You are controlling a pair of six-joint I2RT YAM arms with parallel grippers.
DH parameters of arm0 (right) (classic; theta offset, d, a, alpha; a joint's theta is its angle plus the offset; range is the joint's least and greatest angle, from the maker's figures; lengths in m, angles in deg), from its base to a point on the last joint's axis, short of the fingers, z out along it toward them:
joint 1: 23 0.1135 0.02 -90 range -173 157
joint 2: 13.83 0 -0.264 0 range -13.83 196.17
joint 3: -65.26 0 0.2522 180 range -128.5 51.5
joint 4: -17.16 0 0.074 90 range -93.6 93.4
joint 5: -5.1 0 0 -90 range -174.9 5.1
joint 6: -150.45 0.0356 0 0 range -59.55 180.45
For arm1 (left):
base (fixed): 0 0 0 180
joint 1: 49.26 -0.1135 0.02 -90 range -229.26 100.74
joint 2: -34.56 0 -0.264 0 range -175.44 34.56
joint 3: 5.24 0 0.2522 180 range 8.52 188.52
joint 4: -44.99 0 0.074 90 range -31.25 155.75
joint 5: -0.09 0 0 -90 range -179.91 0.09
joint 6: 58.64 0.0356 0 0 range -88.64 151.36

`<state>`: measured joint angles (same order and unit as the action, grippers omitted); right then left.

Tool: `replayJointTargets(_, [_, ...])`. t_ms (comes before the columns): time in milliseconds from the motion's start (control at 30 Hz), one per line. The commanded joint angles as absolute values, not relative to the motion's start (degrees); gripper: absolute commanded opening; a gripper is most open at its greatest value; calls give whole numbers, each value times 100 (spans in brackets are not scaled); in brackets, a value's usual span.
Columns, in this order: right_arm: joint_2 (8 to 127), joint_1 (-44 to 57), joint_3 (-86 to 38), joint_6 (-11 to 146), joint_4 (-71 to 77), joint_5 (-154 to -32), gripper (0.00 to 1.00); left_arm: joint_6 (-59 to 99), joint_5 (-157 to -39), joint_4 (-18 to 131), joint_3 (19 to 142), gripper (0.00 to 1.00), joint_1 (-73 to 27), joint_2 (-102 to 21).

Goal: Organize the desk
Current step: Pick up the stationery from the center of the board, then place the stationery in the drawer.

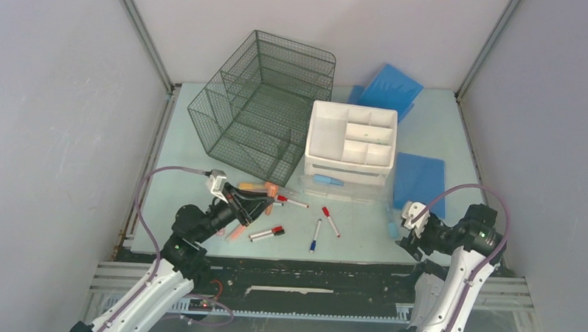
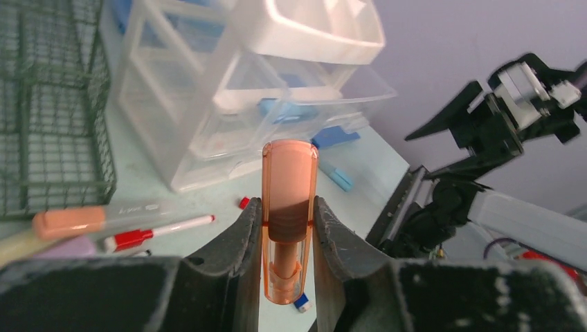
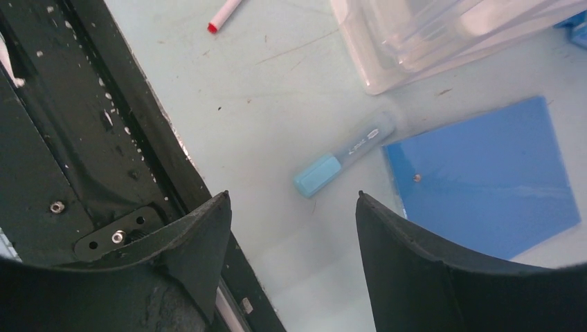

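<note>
The desk [image 1: 363, 227] is a pale mint-green top with pens scattered near its front. My left gripper [image 1: 262, 199] hovers over the front left, shut on an orange highlighter [image 2: 289, 207] that stands up between the pads, cap end past the fingertips. At the front right my right gripper [image 1: 404, 236] is open and empty, low over the desk [image 3: 277, 104]. Its jaws stand wide apart, and a blue highlighter [image 3: 344, 160] lies flat just beyond them.
A dark wire-mesh organizer [image 1: 263, 106] stands at the back left, a white drawer unit [image 1: 351, 142] beside it. Blue notebooks [image 1: 420, 181] [image 1: 388, 88] lie right and behind. Red and blue markers [image 1: 330, 221] [image 1: 315, 235] and another orange highlighter [image 2: 69, 221] lie loose. The black front rail [image 3: 69, 138] runs beside my right gripper.
</note>
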<state>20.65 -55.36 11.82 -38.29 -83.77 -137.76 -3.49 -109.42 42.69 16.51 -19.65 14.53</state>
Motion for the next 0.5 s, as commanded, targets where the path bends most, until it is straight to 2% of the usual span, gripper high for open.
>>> replayJointTargets(0, [2272,-5525,577,-3414,-8835,-14216,74,73,-11685,3570,2028,0,-1981,1369])
replayJointTargets(133, [2427,-5521,338,-2678,-8638,-14424,74,185,-11952,3328,2405,0,-1977,889])
replayJointTargets(267, [2479,-5543,207,-1412,-7809,-14753,74,506,-12163,3344,2998,0,-1952,256])
replayJointTargets(467, [2657,-5523,200,-922,-7500,-14730,74,1452,-12084,4153,4036,0,-1498,-607])
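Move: The orange highlighter is already in the left fingers; the open clear drawer that seems to be its destination lies about 13 cm ahead, 30 cm to the right and some 10 cm lower. About 17 cm below this hand lie a red-capped marker, 13 cm ahead and 10 cm right, the red-and-black marker pair, 2 cm back and straight below, and a blue-capped marker, 2 cm back and 20 cm right. From the empty right hand the drawer is roughly 25 cm ahead, 23 cm left and slightly below. The orange highlighter, still pinched in the left fingers, is carried up about 9 cm and some 3.5 cm to the right, high above the loose markers, while the wrist swings a little clockwise and tips the fingers upward. The open, empty right hand rises some 5 cm and eases forward, rolling its left side up and turning slightly clockwise. ##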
